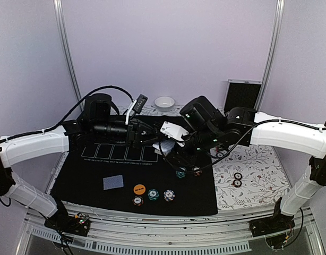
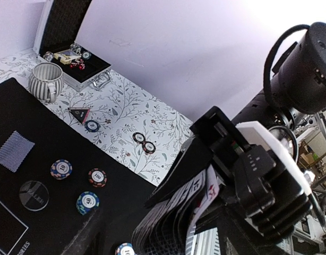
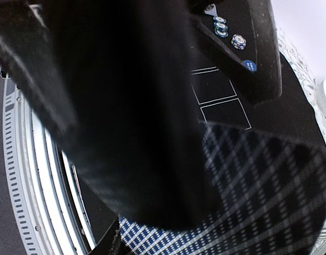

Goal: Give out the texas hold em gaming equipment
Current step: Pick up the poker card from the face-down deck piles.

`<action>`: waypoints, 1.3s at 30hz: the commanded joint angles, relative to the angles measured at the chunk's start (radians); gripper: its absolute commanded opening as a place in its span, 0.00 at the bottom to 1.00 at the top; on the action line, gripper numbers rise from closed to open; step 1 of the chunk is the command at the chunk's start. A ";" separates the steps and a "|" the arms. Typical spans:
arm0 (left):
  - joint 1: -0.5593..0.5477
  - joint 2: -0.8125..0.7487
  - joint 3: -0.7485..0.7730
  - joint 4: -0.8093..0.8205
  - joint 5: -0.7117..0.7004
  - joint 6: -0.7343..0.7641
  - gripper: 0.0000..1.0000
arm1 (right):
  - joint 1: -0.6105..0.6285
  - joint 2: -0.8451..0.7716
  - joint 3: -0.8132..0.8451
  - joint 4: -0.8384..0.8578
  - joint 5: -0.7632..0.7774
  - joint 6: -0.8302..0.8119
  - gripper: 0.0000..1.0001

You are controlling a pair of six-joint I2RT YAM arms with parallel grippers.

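My right gripper [image 1: 167, 149] is shut on a fanned deck of playing cards [image 2: 171, 220], held above the black mat [image 1: 88, 170]; the deck's blue checked back [image 3: 269, 196] fills the right wrist view. My left gripper [image 1: 151, 138] hovers right beside the deck. Both of its fingers [image 2: 83, 234] show, and they stand open on either side of the cards. A single card [image 1: 113, 182] lies face down on the mat. Near it lie an orange disc [image 1: 139, 188] and three chips [image 1: 153, 195]. Two more chips [image 1: 188, 172] lie under the right gripper. The red triangular marker [image 2: 78, 114] rests on the floral cloth.
Two dark chips [image 1: 237, 179] lie on the floral cloth to the right. A ribbed mug [image 2: 46, 82] and an open metal case [image 2: 73, 58] stand at the back right, and a white bowl [image 1: 164, 102] at the back middle. Both arms crowd the mat's far half.
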 commanded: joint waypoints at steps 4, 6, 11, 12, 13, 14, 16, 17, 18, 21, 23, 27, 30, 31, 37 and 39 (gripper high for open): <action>-0.032 0.027 0.043 -0.045 -0.007 0.076 0.53 | 0.007 0.004 0.028 0.028 -0.008 -0.011 0.04; -0.032 0.014 0.039 -0.056 -0.035 0.086 0.42 | 0.007 -0.001 0.024 0.028 -0.005 -0.011 0.04; -0.032 -0.025 0.017 -0.048 -0.051 0.092 0.13 | 0.006 -0.011 0.014 0.027 0.007 -0.007 0.04; -0.031 -0.030 0.015 -0.049 -0.047 0.090 0.06 | 0.006 -0.013 0.012 0.025 0.010 -0.006 0.04; -0.031 -0.035 0.014 -0.052 -0.043 0.090 0.00 | 0.007 -0.014 0.011 0.025 0.013 -0.005 0.04; -0.030 -0.040 0.011 -0.057 -0.043 0.092 0.00 | 0.007 -0.015 0.010 0.023 0.016 -0.005 0.04; -0.026 -0.055 0.005 -0.063 -0.049 0.092 0.00 | 0.006 -0.018 0.004 0.022 0.026 -0.003 0.04; -0.023 -0.065 0.002 -0.066 -0.052 0.091 0.00 | 0.007 -0.021 -0.001 0.021 0.032 -0.001 0.04; -0.017 -0.081 -0.002 -0.066 -0.053 0.088 0.00 | 0.006 -0.026 -0.005 0.019 0.038 -0.001 0.04; 0.016 -0.116 -0.014 -0.062 -0.052 0.067 0.00 | 0.005 -0.038 -0.026 0.019 0.057 0.002 0.04; 0.048 -0.140 -0.023 -0.058 -0.042 0.042 0.00 | 0.005 -0.047 -0.037 0.017 0.065 0.006 0.04; 0.144 -0.186 -0.060 -0.002 0.032 -0.029 0.00 | -0.006 -0.065 -0.064 0.018 0.074 0.020 0.04; 0.229 -0.213 -0.100 0.045 0.069 -0.092 0.00 | -0.015 -0.079 -0.080 0.019 0.075 0.028 0.04; 0.250 -0.214 -0.105 0.045 0.061 -0.101 0.00 | -0.017 -0.082 -0.083 0.019 0.075 0.029 0.04; 0.346 -0.059 -0.075 0.049 -0.038 -0.232 0.00 | -0.019 -0.103 -0.090 0.017 0.090 0.030 0.04; 0.354 0.058 -0.047 0.128 -0.016 -0.313 0.00 | -0.021 -0.109 -0.091 0.016 0.097 0.031 0.04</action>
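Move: The card to take is on the fanned deck in the right gripper; its middle sits some 4 cm to the left gripper's right, about 2 cm back and 2 cm lower. On the mat, roughly 22 cm below the left gripper, the dealer button is about 12 cm ahead and 8 cm right, the teal chips 4 cm ahead and 14 cm right, the big blind 5 cm back and 6 cm left. From the right gripper, the card is about 4 cm left, 2 cm ahead, 2 cm down. Shut the left fingers on the near edge of the top card, keeping the left gripper almost in place while the right gripper keeps its hold on the deck. Then lift about 4 cm and draw the card away from the deck, some 10 cm left and 8 cm forward, turning roughly 20 degrees counter-clockwise and dipping at the end. Ease the right gripper about 2.5 cm to the right as the left leaves. ##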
